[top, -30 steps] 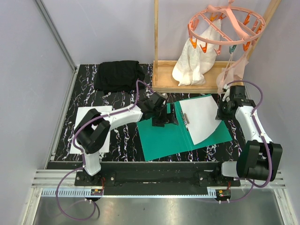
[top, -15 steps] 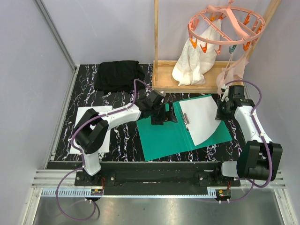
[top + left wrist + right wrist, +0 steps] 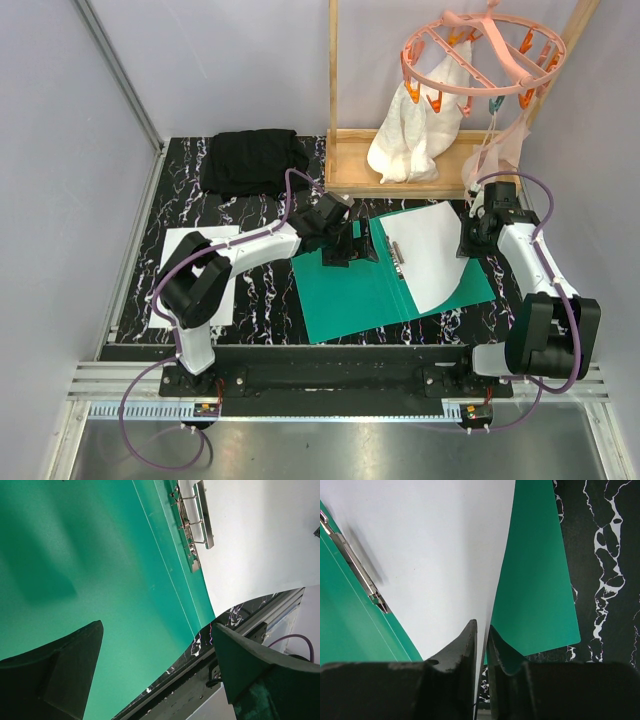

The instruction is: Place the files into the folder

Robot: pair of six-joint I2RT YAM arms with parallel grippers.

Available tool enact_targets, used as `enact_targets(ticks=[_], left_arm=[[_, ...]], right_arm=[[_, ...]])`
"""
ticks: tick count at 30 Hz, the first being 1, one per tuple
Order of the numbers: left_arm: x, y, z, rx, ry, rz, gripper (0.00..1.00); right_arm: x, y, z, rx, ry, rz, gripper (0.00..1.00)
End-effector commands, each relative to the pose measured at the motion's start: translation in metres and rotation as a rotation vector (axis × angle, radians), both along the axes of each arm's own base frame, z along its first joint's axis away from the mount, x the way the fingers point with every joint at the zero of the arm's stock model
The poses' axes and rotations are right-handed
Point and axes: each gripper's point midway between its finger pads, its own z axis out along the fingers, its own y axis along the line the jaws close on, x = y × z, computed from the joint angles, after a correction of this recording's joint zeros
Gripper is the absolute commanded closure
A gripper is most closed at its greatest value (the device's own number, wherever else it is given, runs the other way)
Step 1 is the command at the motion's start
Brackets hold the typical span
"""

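Note:
The teal-green folder (image 3: 350, 295) lies open in the middle of the table, its metal clip (image 3: 394, 253) along the spine. One white file (image 3: 430, 255) lies on the right flap, its right edge curled upward. My right gripper (image 3: 467, 245) stands at that edge; in the right wrist view its jaws (image 3: 482, 625) are parted by a narrow gap and the file's edge (image 3: 435, 545) runs between them over the folder (image 3: 535, 580). My left gripper (image 3: 365, 243) hovers wide open over the left flap (image 3: 100, 555), near the clip (image 3: 195, 525). Another file (image 3: 175, 245) lies at the left, partly under the left arm.
A folded black cloth (image 3: 253, 160) sits at the back left. A wooden frame (image 3: 400, 175) stands at the back right, with a pink peg hanger (image 3: 470, 60) and white cloth (image 3: 415, 130) hanging over it. Walls close both sides.
My right gripper's jaws have parted slightly around the file's edge. The left gripper shifted a little away from the clip early on, then stayed still.

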Motion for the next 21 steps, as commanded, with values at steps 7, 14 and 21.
enact_targets(ticks=[7,14,21], left_arm=[[0.002,-0.003,0.026,-0.067,-0.044,-0.015,0.07],[0.0,-0.004,0.026,-0.077,-0.037,-0.021,0.07],[0.002,-0.006,0.028,-0.083,-0.041,-0.021,0.07]], right_arm=[[0.012,0.001,0.015,0.009,-0.041,-0.041,0.6],[0.008,-0.002,0.016,-0.001,-0.022,-0.073,0.48],[-0.003,0.004,0.013,0.021,0.041,-0.092,0.4]])
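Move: The file lying in the folder has its middle about 7 cm left of the right hand, 2 cm ahead and some 8 cm below; its right-hand edge, near the close corner, already curls up between the barely parted fingers. The folder's ring clip is roughly 17 cm to this hand's left, 1 cm ahead and 8 cm below. From the left hand, the file's middle is about 22 cm to the right, 5 cm ahead and 7 cm lower. Almost on the spot, the right hand spreads its fingers from slightly parted to more than half open around the file's raised edge, then lifts by about half a centimetre. The wrist turns clockwise some 5 degrees; the left finger is clear of the paper, while the edge lies against the right one. ##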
